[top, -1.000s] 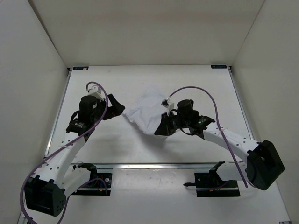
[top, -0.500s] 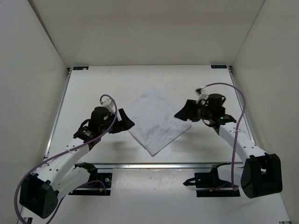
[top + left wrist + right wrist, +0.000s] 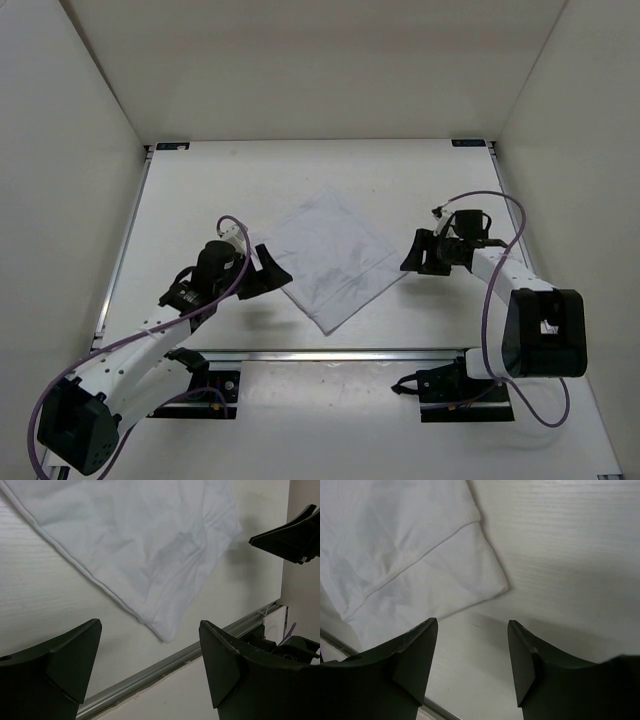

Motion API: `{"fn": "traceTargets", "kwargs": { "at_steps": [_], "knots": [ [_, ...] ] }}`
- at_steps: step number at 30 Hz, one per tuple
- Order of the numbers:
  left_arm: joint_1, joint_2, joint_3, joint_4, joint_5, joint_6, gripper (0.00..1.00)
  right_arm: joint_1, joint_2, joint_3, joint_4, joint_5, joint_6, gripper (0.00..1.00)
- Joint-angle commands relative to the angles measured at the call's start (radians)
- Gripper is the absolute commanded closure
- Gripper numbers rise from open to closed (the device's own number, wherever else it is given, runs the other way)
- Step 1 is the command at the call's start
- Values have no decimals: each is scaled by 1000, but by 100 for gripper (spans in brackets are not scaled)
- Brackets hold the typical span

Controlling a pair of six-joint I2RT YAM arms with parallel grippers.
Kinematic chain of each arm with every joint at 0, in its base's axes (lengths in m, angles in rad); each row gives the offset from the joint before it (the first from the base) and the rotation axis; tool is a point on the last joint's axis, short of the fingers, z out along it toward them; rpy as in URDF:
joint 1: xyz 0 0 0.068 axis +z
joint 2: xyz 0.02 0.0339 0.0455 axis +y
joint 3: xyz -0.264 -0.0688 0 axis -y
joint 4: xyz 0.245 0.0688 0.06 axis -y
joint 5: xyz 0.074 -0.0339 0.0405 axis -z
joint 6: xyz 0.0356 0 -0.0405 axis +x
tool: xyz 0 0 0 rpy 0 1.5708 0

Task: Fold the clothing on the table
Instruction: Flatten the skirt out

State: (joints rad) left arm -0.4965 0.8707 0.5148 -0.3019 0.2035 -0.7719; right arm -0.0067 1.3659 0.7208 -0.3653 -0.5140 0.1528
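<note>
The white clothing (image 3: 330, 260) lies flat on the table (image 3: 200, 190) as a folded, diamond-shaped piece with faint wrinkles. Its near corner (image 3: 167, 637) points at the front rail in the left wrist view; its right corner (image 3: 502, 586) shows in the right wrist view. My left gripper (image 3: 272, 270) hovers just off the cloth's left edge, open, with nothing between its fingers (image 3: 75, 660). My right gripper (image 3: 418, 254) sits just right of the cloth's right corner, open and empty, apart from the fabric.
A metal rail (image 3: 330, 353) runs along the table's front edge, with the arm bases in front of it. Side rails (image 3: 125, 250) border the table, and plain white walls (image 3: 60, 150) enclose it on three sides.
The right gripper let go of the clothing, which now lies spread flat, and drew back to the right. The left gripper moved down and right to the cloth's left edge.
</note>
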Motion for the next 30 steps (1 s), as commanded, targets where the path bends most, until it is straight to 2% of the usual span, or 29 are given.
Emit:
{"fn": "traceTargets", "kwargs": {
  "at_steps": [1, 5, 10, 12, 19, 25, 28, 30],
  "knots": [
    [9, -21, -18, 21, 27, -17, 10, 31, 25, -4, 42, 8, -13, 45],
    [19, -35, -25, 23, 33, -6, 10, 65, 36, -1, 54, 45, -22, 41],
    [33, -41, -25, 24, 34, 0, 10, 51, 56, 0, 69, 80, -28, 39],
    [32, -38, -19, 29, 40, 11, 10, 42, 77, 11, 65, 89, -32, 40],
    [29, -6, -7, 17, 31, 29, 9, 60, 148, 32, 118, 88, -18, 53],
    [41, 4, -5, 20, 39, 43, 10, 82, 196, 57, 132, 94, -19, 56],
    [36, 19, 11, 9, 37, 51, 9, 88, 225, 74, 123, 86, -19, 69],
    [35, 24, 13, 10, 33, 56, 10, 97, 243, 85, 117, 89, -21, 91]
  ]
}}
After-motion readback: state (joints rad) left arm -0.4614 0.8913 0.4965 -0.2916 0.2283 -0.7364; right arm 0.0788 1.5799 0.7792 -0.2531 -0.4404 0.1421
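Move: The skirt's right corner lies about 3 cm ahead of the right hand, 2 cm to its left and some 4 cm below. The skirt's near corner is about 10 cm back and 19 cm left of this hand, its far corner roughly 20 cm ahead and 19 cm left. From the left hand, the right corner is some 8 cm ahead, 26 cm to the right and 10 cm below. The right hand sinks about 4 cm, then eases forward some 2 cm, its fingers closing to pinch the skirt's right corner. ##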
